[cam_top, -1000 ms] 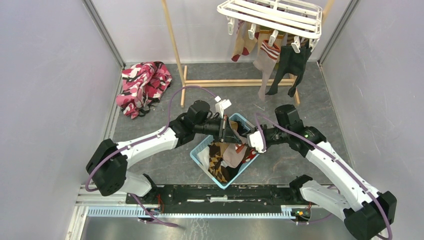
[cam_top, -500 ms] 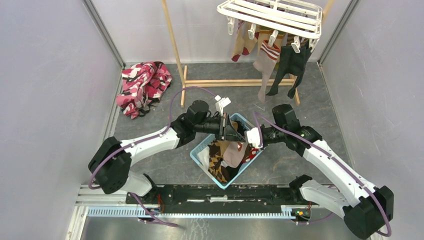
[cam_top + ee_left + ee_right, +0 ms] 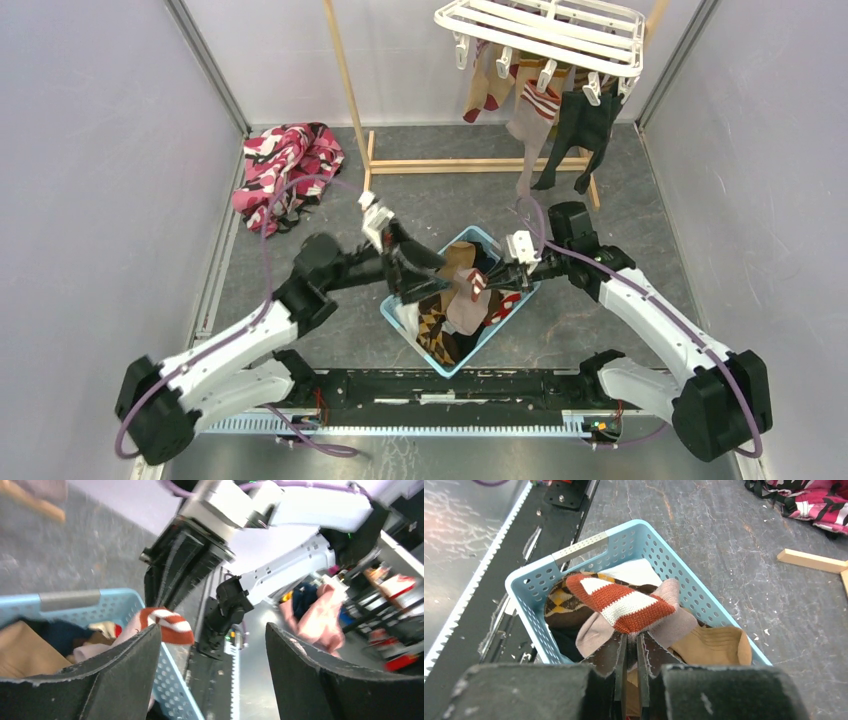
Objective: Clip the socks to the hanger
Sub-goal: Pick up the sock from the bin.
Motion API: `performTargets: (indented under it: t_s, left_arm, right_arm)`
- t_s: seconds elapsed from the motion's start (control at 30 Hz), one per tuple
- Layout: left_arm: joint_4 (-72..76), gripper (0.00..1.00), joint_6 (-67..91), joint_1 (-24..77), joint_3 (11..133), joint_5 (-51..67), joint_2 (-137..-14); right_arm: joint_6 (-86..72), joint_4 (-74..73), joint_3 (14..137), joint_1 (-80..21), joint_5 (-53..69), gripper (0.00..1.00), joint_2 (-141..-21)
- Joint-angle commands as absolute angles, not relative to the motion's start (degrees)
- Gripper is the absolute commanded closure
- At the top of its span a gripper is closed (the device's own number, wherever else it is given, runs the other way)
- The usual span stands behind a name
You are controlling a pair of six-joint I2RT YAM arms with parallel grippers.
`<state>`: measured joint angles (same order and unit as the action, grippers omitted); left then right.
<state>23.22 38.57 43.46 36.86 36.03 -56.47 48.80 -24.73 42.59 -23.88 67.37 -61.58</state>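
Observation:
The white hanger hangs at the back right with several socks clipped under it. More socks fill the light blue basket. My right gripper is shut on the red-white striped cuff of a grey sock and holds it just above the basket. My left gripper is open with nothing between its fingers. It sits over the basket's left side, and the striped cuff shows just past its left finger.
A pink, red and black cloth lies at the back left. The wooden stand's foot crosses the floor behind the basket. A tan sock and an argyle sock lie in the basket. Grey walls close in both sides.
My left gripper has opened, let go of the sock and drawn back to the left. My right gripper has closed on the striped cuff and shifted slightly back.

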Motion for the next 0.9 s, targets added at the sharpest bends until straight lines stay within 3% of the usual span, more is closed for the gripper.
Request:
performTargets:
  t_s: [0.0,0.1,0.3,0.53,0.87]
  left_arm:
    - [39.68,0.18,19.84,45.44,24.22,33.41,-46.56]
    - [47.31,0.17,7.54,51.55,18.0,29.77,-43.53]
    - [47.18,0.23,-18.29,67.28,18.2,9.95,-52.07]
    - [61.18,0.43,-21.41,69.48,21.17,-3.34,-66.07]
    - [73.05,0.44,-20.67,69.43,23.83,-8.85,-76.15]
  right_arm:
    - [30.79,-9.46,39.79,-20.05,75.56,1.0,-60.18]
    - [20.28,1.18,36.96,-18.04,74.77,1.0,-59.44]
    - [17.7,3.01,37.0,-17.56,74.16,1.0,-60.89]
    - [26.54,-6.79,39.96,-16.44,76.19,1.0,-62.41]
    - [33.33,-13.57,41.84,-16.32,76.7,1.0,-64.38]
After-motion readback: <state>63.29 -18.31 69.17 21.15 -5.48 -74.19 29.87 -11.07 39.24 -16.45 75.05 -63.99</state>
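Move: The held sock's red-and-white cuff lies about 6 cm to the right of the left gripper, 2 cm ahead and some 9 cm below; it juts about 2 cm to the left of the right gripper's hand point, level with it and no farther out. From the left gripper, the bin's middle is 3 cm right, 1 cm ahead and 23 cm down. In the bin, the tan sock lies 8 cm ahead and 2 cm right, the argyle sock 6 cm back and 3 cm left. Bring the left gripper down about 8 cm onto the cuff by looping round its base side: back some 7 cm first, then forward again and right. Roll it some 50 degrees so its forward side comes up, swing the fingers counter-clockwise to point right and forward, and narrow them partway around the cuff. Keep the right fingers pinched on the sock, easing it 2 cm forward. ##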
